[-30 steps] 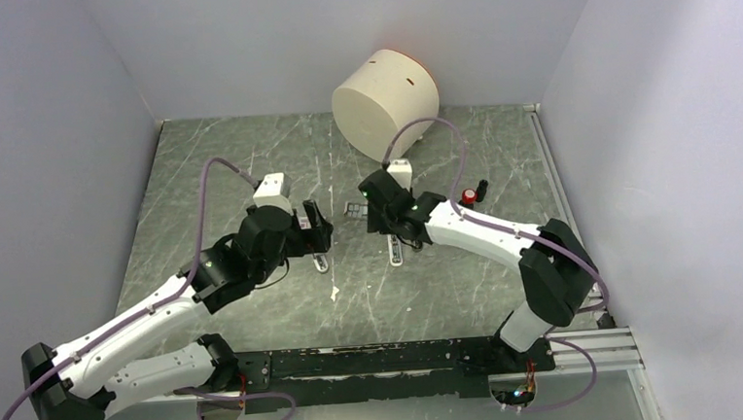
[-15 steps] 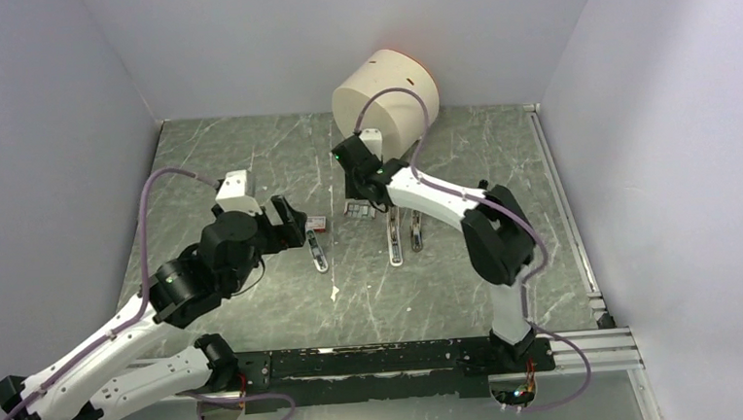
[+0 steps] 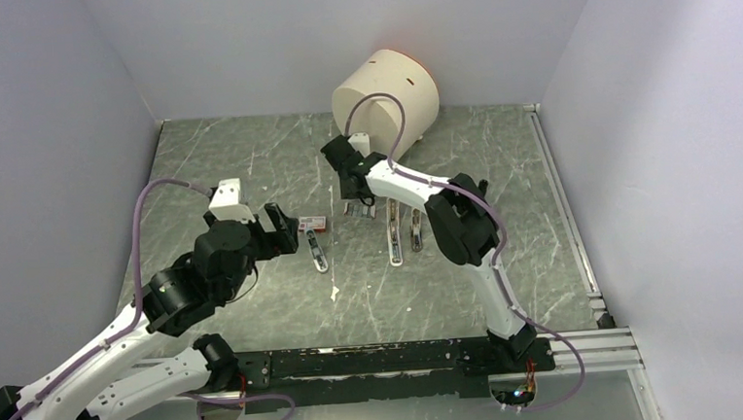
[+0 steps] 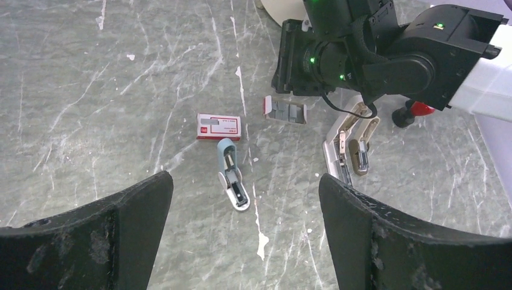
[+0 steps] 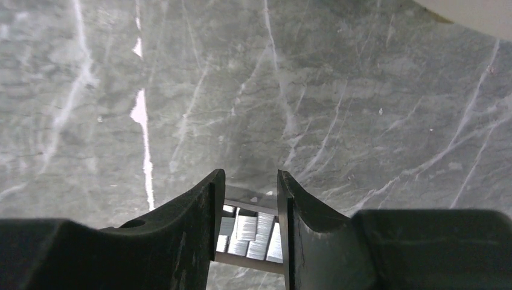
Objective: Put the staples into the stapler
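Note:
The staples [image 5: 250, 232] are dark-grey strips lying side by side in a small open tray [image 4: 285, 111] on the marble table. My right gripper [image 5: 250, 178] hangs just over that tray, its jaws narrow but apart, with the strips showing in the gap between the fingers; contact is not visible. A blue-grey stapler [image 4: 232, 175] lies opened flat on the table, its channel facing up. My left gripper [image 4: 244, 176] hovers wide open above and short of it, holding nothing. From above, the staples [image 3: 359, 209] sit right of the stapler [image 3: 316, 250].
A red-and-white cardboard box [image 4: 219, 126] lies just beyond the blue-grey stapler. A second, beige and silver stapler [image 4: 349, 150] lies spread open to the right. A small red object [image 4: 418, 109] is farther right. A large cream cylinder [image 3: 386, 100] stands at the back.
My right arm swung left and back from the second stapler to over the staple tray, and its jaws narrowed. My left arm drew back to the left, away from the blue-grey stapler.

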Robot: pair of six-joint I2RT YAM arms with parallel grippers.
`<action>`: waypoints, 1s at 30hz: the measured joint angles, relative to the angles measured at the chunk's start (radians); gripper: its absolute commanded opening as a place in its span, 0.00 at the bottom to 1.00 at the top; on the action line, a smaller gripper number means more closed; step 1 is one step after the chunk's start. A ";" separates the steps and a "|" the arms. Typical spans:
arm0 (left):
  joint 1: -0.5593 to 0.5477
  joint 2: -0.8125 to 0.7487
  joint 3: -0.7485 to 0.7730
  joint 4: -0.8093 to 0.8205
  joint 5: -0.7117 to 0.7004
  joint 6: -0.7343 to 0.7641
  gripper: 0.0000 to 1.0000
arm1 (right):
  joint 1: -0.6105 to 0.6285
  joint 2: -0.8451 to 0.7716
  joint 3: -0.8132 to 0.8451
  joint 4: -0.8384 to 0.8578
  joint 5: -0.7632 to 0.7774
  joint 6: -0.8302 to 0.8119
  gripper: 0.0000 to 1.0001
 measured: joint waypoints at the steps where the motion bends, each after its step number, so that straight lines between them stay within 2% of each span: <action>1: 0.000 0.000 -0.004 -0.001 0.000 0.000 0.96 | -0.001 0.005 0.000 -0.004 0.000 0.000 0.40; 15: 0.000 0.012 -0.021 0.000 0.003 0.003 0.96 | -0.004 0.071 0.063 -0.073 -0.031 0.006 0.37; 30: 0.000 0.008 -0.025 -0.001 0.008 0.004 0.96 | 0.047 -0.039 -0.099 -0.079 -0.115 0.068 0.40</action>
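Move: The tray of staples lies just under my right fingers, its middle about 3 cm back, 1 cm to the right and 3 cm below. From that hand, the red-and-white staple box is 10 cm left and 7 cm back, the long white stapler 10 cm right and 11 cm back, and the small blue stapler 9 cm left and 15 cm back. From my left hand the tray is roughly 18 cm ahead, 18 cm right and 25 cm down. I sink my right hand a good 2 cm with the fingers part open, bringing the tips down at the far edge of the tray of staples. Then, staying low, I pull straight back towards myself by about 6 cm, gathering speed. The fingertips hook that far edge and drag the tray along while the hand tips some 10 degrees further down. ##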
